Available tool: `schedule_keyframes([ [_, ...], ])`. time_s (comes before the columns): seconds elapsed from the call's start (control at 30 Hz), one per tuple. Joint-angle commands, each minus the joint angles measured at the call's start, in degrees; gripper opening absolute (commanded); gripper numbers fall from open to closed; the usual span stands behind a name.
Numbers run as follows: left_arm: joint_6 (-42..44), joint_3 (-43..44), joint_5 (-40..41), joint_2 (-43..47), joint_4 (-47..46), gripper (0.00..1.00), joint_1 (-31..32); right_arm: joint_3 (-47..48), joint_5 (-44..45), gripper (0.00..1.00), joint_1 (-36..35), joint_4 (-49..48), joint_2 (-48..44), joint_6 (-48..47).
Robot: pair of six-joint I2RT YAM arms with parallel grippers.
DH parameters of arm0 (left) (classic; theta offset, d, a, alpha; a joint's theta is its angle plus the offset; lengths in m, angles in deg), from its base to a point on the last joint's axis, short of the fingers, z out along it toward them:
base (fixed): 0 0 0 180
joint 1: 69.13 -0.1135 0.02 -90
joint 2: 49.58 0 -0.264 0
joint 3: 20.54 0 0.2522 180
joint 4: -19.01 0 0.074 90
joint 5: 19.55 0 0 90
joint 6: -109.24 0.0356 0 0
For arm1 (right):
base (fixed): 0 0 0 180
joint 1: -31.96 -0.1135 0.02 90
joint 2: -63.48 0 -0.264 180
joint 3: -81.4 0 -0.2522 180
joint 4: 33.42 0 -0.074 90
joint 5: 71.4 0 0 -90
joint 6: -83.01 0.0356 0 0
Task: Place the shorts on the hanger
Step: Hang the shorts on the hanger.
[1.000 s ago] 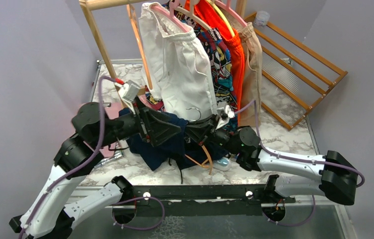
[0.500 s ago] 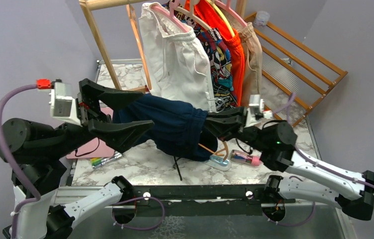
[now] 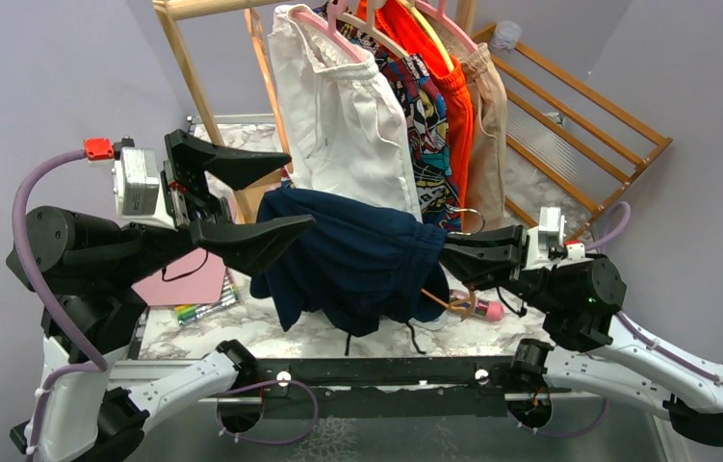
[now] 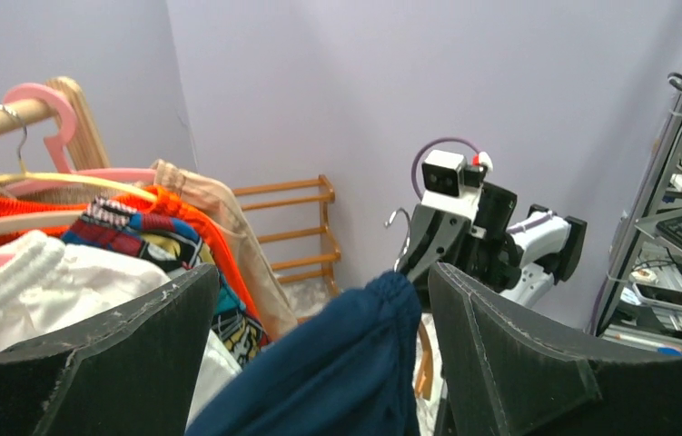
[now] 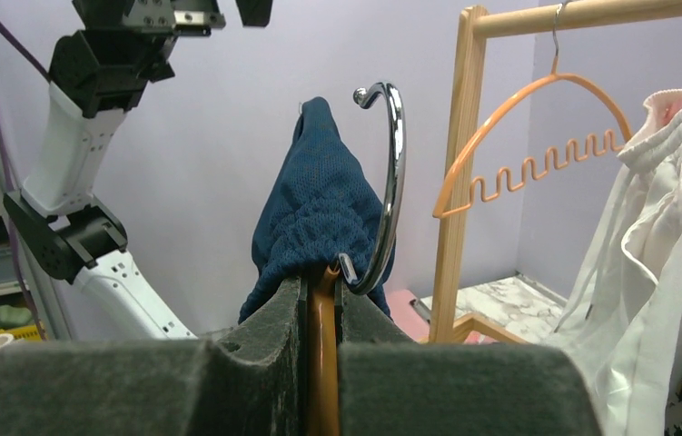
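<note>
The dark navy shorts [image 3: 348, 255] hang in the air above the table, draped over the orange-tan hanger [image 3: 442, 302], which is mostly hidden under the cloth. My right gripper [image 3: 446, 254] is shut on the hanger's neck [image 5: 322, 363], just below its metal hook [image 5: 393, 173]; the bunched shorts [image 5: 317, 204] sit right behind the hook. My left gripper [image 3: 299, 192] stands wide open at the shorts' left end. In the left wrist view the shorts [image 4: 337, 372] run between the spread fingers [image 4: 518, 363] without being pinched.
A wooden clothes rail [image 3: 193, 87] at the back carries white shorts [image 3: 348, 125], patterned and orange garments [image 3: 444, 87] on pink, beige and yellow hangers. An orange wire hanger [image 5: 537, 136] hangs there too. A slatted wooden rack [image 3: 579, 125] leans at right. A pink pad [image 3: 189, 279] and markers [image 3: 198, 310] lie on the table.
Both arms have risen from the table, lifting the shorts and hanger into the air. The right gripper has drawn back to the right; the left gripper has stayed wide open.
</note>
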State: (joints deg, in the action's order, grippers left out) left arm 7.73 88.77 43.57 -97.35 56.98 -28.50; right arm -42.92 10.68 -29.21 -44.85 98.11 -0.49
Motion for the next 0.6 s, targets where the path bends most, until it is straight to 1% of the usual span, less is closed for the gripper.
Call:
schedule_keyframes([
  [0.0,1.04,2.48,-2.57,-3.27,-7.93,0.88,0.23,6.60,1.16,0.01,-0.36,1.36,-1.92,-3.44],
  [0.1,0.73,-0.99,-3.43,-4.27,-10.76,0.88,0.21,7.84,1.37,0.01,-0.30,5.94,-3.75,-4.50],
  [0.2,-0.47,-7.00,-4.45,-3.80,-15.71,0.87,0.17,5.82,3.29,0.01,-0.30,8.98,-6.99,-4.24],
  [0.27,-1.30,-9.62,-5.16,-3.85,-17.28,0.87,0.18,4.31,4.35,0.01,-0.31,10.77,-9.44,-3.72],
  [0.43,-2.81,-12.37,-9.50,-5.29,-15.08,0.86,0.17,0.73,6.80,0.01,-0.33,16.71,-15.09,-3.33],
  [0.57,-2.60,-14.65,-11.78,-5.11,-10.04,0.86,0.16,-3.21,7.53,0.01,-0.35,15.36,-18.58,-2.10],
])
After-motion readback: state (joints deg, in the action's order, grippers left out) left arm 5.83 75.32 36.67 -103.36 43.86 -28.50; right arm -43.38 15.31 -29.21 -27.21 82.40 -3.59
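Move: From the wide-open left hand, the middle of the navy shorts is about 8 cm right, 3 cm back and 14 cm lower; the held hanger's hook is some 19 cm right, 2 cm back and 8 cm below. The white shorts on the rack hang roughly 12 cm ahead, 6 cm right and 8 cm lower. From the right hand on the hanger's neck, the navy shorts lie about 12 cm left, 1 cm ahead and 3 cm below, the hook 1 cm ahead, 1 cm right and 5 cm above. Rightward and forward after a slight rise, then sinking, the left hand travels about 7 cm right, 5 cm forward and a net 6 cm down to close in over the navy shorts, fingers staying wide open. The right hand keeps its pinch on the hanger's neck and draws it some 6 cm right, turning slightly clockwise. ##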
